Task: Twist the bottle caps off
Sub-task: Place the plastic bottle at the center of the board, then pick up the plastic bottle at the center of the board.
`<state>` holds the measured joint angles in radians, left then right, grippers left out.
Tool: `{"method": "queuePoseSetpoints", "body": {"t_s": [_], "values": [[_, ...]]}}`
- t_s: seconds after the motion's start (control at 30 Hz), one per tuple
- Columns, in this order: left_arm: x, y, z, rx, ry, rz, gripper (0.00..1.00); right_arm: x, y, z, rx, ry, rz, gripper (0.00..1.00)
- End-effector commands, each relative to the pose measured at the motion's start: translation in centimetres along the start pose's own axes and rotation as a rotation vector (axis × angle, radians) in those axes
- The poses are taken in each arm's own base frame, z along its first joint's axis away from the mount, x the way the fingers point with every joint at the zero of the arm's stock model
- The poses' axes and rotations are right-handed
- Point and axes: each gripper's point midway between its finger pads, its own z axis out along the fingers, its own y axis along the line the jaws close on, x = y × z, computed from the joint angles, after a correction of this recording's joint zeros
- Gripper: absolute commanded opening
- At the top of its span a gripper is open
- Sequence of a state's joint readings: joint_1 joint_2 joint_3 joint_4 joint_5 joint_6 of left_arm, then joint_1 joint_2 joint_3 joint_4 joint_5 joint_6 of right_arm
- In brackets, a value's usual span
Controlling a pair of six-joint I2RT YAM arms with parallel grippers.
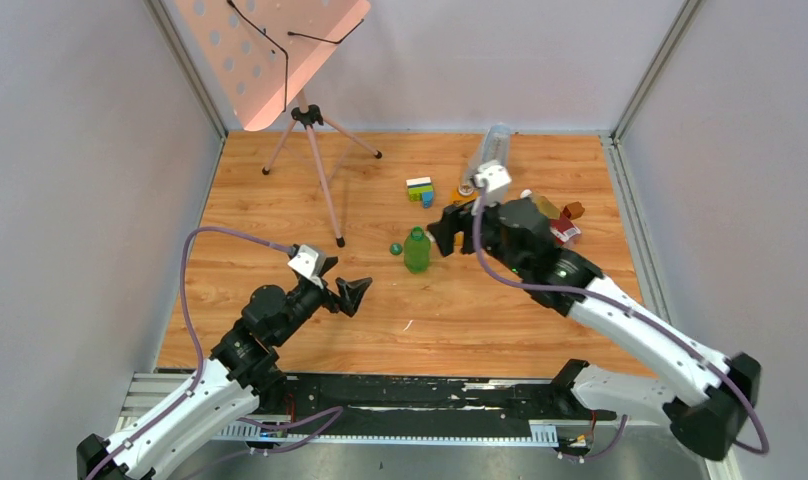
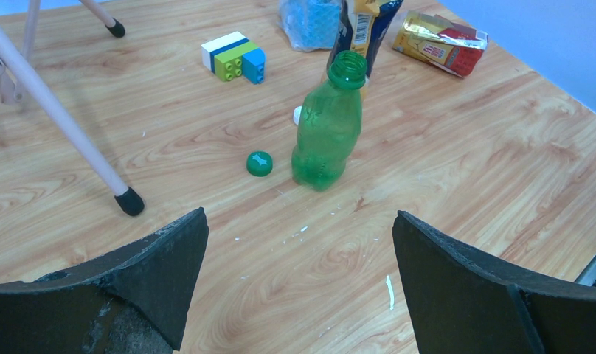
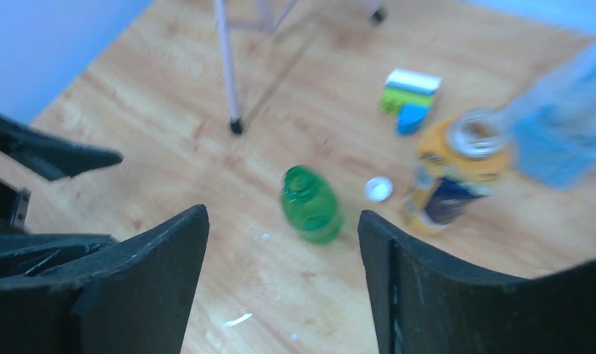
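The green bottle (image 1: 417,250) (image 2: 328,129) (image 3: 310,203) stands upright mid-table with its neck open. Its green cap (image 1: 394,248) (image 2: 260,163) lies on the wood just left of it. A white cap (image 3: 378,189) (image 2: 297,114) lies between the green bottle and the upright amber bottle with the yellow label (image 3: 454,173) (image 2: 361,22), whose mouth is also open. The amber bottle with the red label (image 2: 441,43) (image 1: 562,232) lies on its side at the right. My right gripper (image 1: 443,228) (image 3: 280,221) hovers open and empty just right of the green bottle. My left gripper (image 1: 358,293) (image 2: 301,214) is wide open, short of the bottle.
Multicoloured toy bricks (image 1: 420,190) (image 2: 234,57) and a tall clear bluish container (image 1: 490,155) (image 3: 568,125) sit behind the bottles. A small reddish-brown block (image 1: 574,210) lies far right. A music stand's tripod legs (image 1: 325,190) (image 2: 129,200) stand at the left.
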<state>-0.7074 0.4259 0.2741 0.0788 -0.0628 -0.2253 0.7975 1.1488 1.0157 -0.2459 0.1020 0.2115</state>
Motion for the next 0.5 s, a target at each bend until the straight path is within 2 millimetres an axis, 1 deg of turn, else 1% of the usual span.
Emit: {"method": "queuePoseSetpoints", "body": {"t_s": [0.0, 0.07, 0.13, 0.2, 0.23, 0.3, 0.33, 0.37, 0.4, 0.47], "values": [[-3.1, -0.2, -0.4, -0.001, -0.083, 0.010, 1.00, -5.2, -7.5, -4.3, 0.264, -0.243, 0.000, 0.78], [-3.4, -0.3, -0.5, 0.001, -0.090, 0.013, 1.00, -5.9, -12.1, -5.3, 0.365, -0.260, 0.050, 0.79], [-3.5, -0.4, -0.6, 0.006, -0.092, 0.015, 1.00, -6.4, -16.5, -6.0, 0.430, -0.255, 0.110, 0.84], [-3.7, -0.5, -0.7, 0.012, -0.092, 0.017, 1.00, -6.6, -20.4, -6.0, 0.461, -0.235, 0.158, 0.88], [-3.7, -0.5, -0.7, 0.013, -0.093, 0.017, 1.00, -6.7, -22.2, -5.6, 0.448, -0.206, 0.181, 0.89], [-3.8, -0.7, -0.7, 0.023, -0.096, 0.017, 1.00, -5.5, -25.8, -4.6, 0.388, -0.059, 0.256, 0.90], [-3.9, -0.8, -0.7, 0.030, -0.096, 0.017, 1.00, -4.9, -27.2, -4.0, 0.348, 0.013, 0.293, 0.90], [-3.8, -0.9, -0.8, 0.033, -0.093, 0.017, 1.00, -3.7, -29.4, -3.6, 0.385, 0.089, 0.326, 0.90], [-3.8, -1.0, -0.8, 0.042, -0.091, 0.016, 1.00, -2.8, -31.0, -3.0, 0.407, 0.156, 0.331, 0.91], [-3.7, -1.2, -0.8, 0.049, -0.087, 0.014, 1.00, -0.5, -33.1, -1.4, 0.407, 0.250, 0.329, 0.91]]}}
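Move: Out to the right hand's right and farther ahead, the yellow-and-red bottle lies on its side, about 17 cm forward, 28 cm right and 22 cm below. The brown block is some 4 cm beyond it and 6 cm to its right. Standing nearer are the orange bottle, 12 cm ahead and 7 cm right of the hand, and the uncapped green bottle, 5 cm ahead and 4 cm left. From the left hand, the yellow-and-red bottle lies roughly 23 cm forward and 46 cm right. Swinging fast away from the green bottle, the empty right hand goes about 27 cm right and 18 cm forward, past the orange bottle towards the lying yellow-and-red one. It first rises some 6 cm, then sinks back to near its starting height, turning about 35 degrees clockwise and finally tipping down while the fingers open wider. ##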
